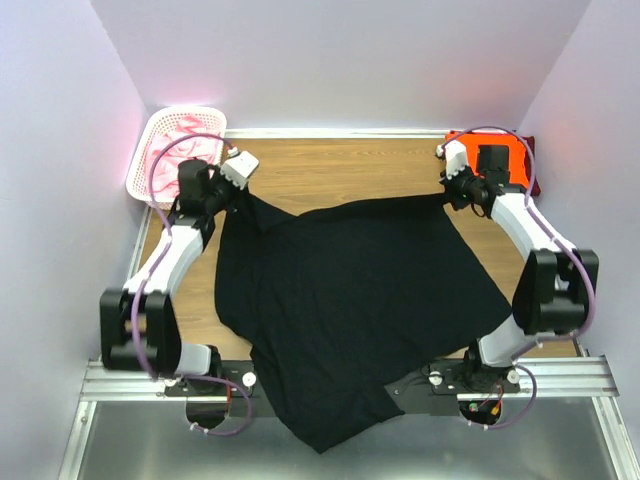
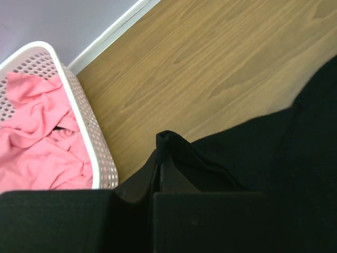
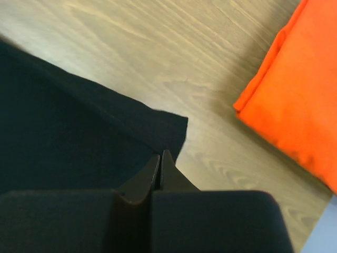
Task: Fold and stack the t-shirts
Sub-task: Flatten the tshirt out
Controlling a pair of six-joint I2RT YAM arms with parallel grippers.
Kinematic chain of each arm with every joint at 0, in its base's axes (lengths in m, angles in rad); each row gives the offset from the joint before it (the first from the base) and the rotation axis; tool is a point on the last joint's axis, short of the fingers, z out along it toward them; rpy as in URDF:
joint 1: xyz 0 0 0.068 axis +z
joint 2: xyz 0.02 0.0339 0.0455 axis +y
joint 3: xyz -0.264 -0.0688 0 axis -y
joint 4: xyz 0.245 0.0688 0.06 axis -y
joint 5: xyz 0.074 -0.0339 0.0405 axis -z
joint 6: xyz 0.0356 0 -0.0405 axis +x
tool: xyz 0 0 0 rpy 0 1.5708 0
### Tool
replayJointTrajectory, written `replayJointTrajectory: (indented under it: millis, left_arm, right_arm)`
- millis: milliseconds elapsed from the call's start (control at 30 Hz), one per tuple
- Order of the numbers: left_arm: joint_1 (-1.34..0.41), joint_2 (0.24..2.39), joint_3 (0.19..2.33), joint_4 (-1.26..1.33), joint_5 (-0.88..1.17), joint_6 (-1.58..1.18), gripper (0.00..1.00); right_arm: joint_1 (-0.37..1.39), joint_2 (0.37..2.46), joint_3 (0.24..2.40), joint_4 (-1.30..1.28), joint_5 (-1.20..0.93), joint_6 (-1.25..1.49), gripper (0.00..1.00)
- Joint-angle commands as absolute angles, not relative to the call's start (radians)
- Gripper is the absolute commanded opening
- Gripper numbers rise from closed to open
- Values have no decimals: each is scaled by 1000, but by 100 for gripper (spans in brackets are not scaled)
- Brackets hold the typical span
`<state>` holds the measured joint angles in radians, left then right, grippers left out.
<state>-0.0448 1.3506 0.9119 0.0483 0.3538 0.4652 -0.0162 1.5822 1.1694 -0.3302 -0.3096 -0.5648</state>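
Observation:
A black t-shirt (image 1: 350, 300) lies spread over the middle of the table, its near hem hanging past the front edge. My left gripper (image 1: 240, 193) is shut on a raised fold at the shirt's far-left corner; the left wrist view shows the left gripper (image 2: 160, 139) pinching that black cloth (image 2: 274, 153). My right gripper (image 1: 452, 195) is shut on the far-right corner, and in the right wrist view the right gripper (image 3: 160, 154) meets the edge of the cloth (image 3: 63, 116). A folded orange t-shirt (image 1: 516, 150) lies on a maroon one (image 1: 533, 180) at the back right.
A white lattice basket (image 1: 150, 140) at the back left holds crumpled pink t-shirts (image 1: 185, 140), close to my left wrist. The basket wall (image 2: 89, 121) and pink cloth (image 2: 37, 142) fill the left of that view. The orange shirt (image 3: 295, 100) lies right of my right fingers.

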Motion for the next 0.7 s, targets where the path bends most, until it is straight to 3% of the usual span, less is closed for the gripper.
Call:
replayJointTrajectory:
  millis: [0,400,667]
  left_arm:
    - [-38,1474,1017,164,328,446,0]
    - [-58,1919,1454,86,250,457,0]
    - [-87,1993,1535,55,221,459,0]
  right_arm:
    - [-15,1704,1264,-235,-249,-595,0]
    - [-6,1986,1503,-232,-183,-604,0]
    - [-5,2022,1539,-232,-153,-604,1]
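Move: Each hand holds a top corner of the black t-shirt, whose middle lies roughly 28 cm back and 27 cm to the right of the left hand. The bare far table it is taken to starts about 16 cm ahead of the left hand and 17 below; the white basket is about 17 cm ahead and 20 left. From the right hand, the far table is some 12 cm ahead and 12 down, the orange stack about 16 ahead and 10 right. Both hands keep their shut pinch on the black t-shirt's top corners and draw it forward over the table towards the far wall, the left going the farther at about 16 cm, past the basket's near end, while sinking only slightly. The right goes forward about 10 cm and sinks some 5 cm as it goes, its corner coming close along the left side of the orange stack, and both ease almost to a stop with the wrists hardly turning. ##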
